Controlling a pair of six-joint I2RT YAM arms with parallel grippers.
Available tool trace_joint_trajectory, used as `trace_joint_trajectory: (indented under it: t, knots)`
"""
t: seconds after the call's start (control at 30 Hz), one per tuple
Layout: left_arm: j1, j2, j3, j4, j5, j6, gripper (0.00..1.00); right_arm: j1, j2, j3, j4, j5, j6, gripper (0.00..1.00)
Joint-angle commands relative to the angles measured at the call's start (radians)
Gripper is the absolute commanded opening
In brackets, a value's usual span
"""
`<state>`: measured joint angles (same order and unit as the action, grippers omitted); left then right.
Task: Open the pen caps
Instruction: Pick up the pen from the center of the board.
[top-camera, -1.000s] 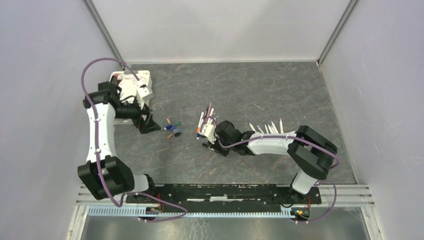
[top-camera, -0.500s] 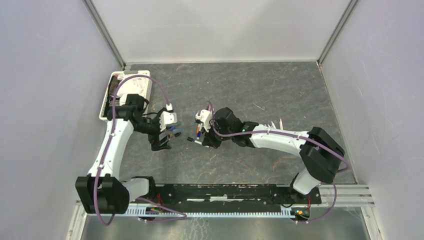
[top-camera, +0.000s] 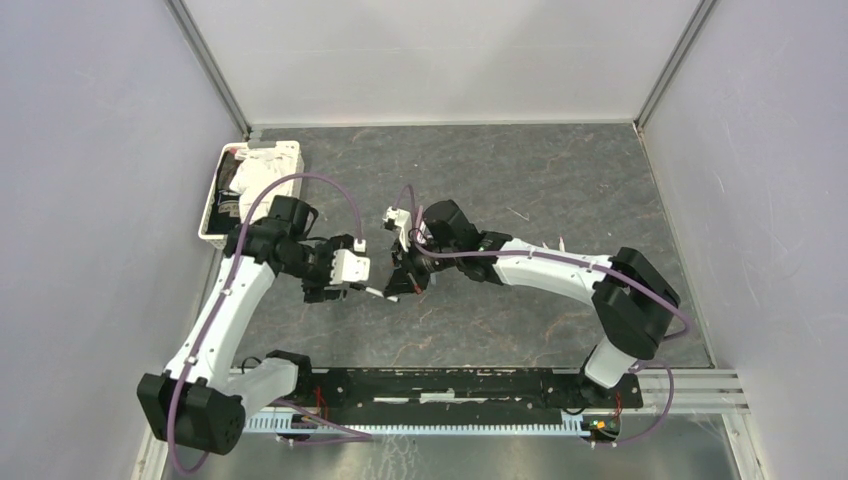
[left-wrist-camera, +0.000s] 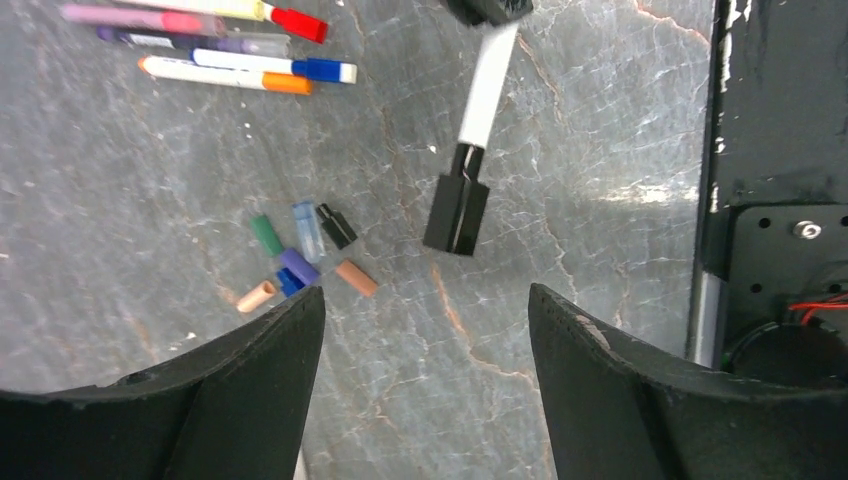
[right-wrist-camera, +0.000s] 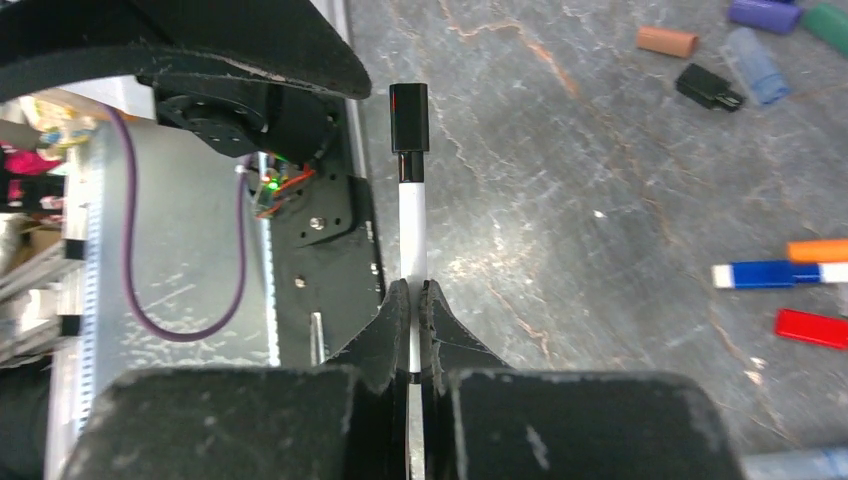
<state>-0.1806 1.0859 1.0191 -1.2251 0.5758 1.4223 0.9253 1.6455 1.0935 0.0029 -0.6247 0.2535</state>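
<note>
My right gripper (right-wrist-camera: 413, 290) is shut on the white barrel of a pen (right-wrist-camera: 411, 235) and holds it above the table. The pen's black cap (right-wrist-camera: 408, 118) points at the left gripper. In the left wrist view that black cap (left-wrist-camera: 457, 210) hangs just ahead of my left gripper (left-wrist-camera: 427, 295), whose jaws stand wide open with nothing between them. Several loose pen caps (left-wrist-camera: 298, 266) lie in a cluster on the table below. Capped pens (left-wrist-camera: 240, 70) lie beyond them. In the top view the two grippers meet mid-table, left gripper (top-camera: 358, 288) and right gripper (top-camera: 405, 280).
A white tray (top-camera: 212, 200) with cloth stands at the far left. Uncapped white pen barrels (top-camera: 545, 250) lie beside the right arm. The black base rail (top-camera: 450, 385) runs along the near edge and shows close to the pen in the right wrist view.
The left arm moved slightly toward mid-table. The right gripper closed on a pen from the pile, lifted it and carried it left toward the left gripper.
</note>
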Motion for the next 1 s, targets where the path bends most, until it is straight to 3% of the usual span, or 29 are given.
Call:
trace_joint_trajectory:
  t: [0.0,0.37,0.63,0.83,0.9,0.97]
  knots:
    - [-0.037,-0.063,-0.006,0.061,-0.033,0.072,0.78,-0.007,0.043,0.042,0.128,-0.125,0.130,0.00]
    - [-0.087,-0.112,-0.042,0.055,-0.095,0.137,0.72,-0.017,0.089,0.049,0.249,-0.174,0.256,0.00]
    - [-0.127,-0.128,-0.041,0.079,-0.083,0.126,0.56,-0.028,0.102,0.052,0.284,-0.190,0.300,0.00]
    - [-0.156,-0.124,-0.032,0.081,-0.095,0.104,0.32,-0.033,0.109,0.052,0.289,-0.189,0.312,0.01]
    - [-0.164,-0.120,-0.026,0.080,-0.099,0.096,0.22,-0.033,0.112,0.051,0.291,-0.176,0.322,0.18]
    - [-0.169,-0.114,-0.019,0.075,-0.100,0.089,0.06,-0.032,0.117,0.055,0.303,-0.172,0.333,0.29]
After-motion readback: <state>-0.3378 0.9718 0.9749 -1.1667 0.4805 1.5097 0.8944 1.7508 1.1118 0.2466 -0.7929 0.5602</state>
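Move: The right hand already holds the marker, its black cap reaching towards the open left fingers: the cap lies about 4 cm right of the left hand, 1 cm back and 2 cm lower. From the left hand, the loose caps lie some 7 cm ahead, neither left nor right, and the remaining pens some 11 cm ahead and 16 cm right, both about 15 cm below. From the right hand, the black cap is about 7 cm left and 1 cm ahead, nearly level. The right hand brings the marker's capped end in between the left fingers, going about 2.5 cm left and then rising some 2 cm as the wrist rolls about 15 degrees, and only at the very end do its own fingers start to part around the barrel. The left hand eases some 1.5 cm right to meet it, rising a little and turning roughly 15 degrees, while its fingers close from wide open, slowly at first and then quickly, until they pinch the black cap from both sides. ##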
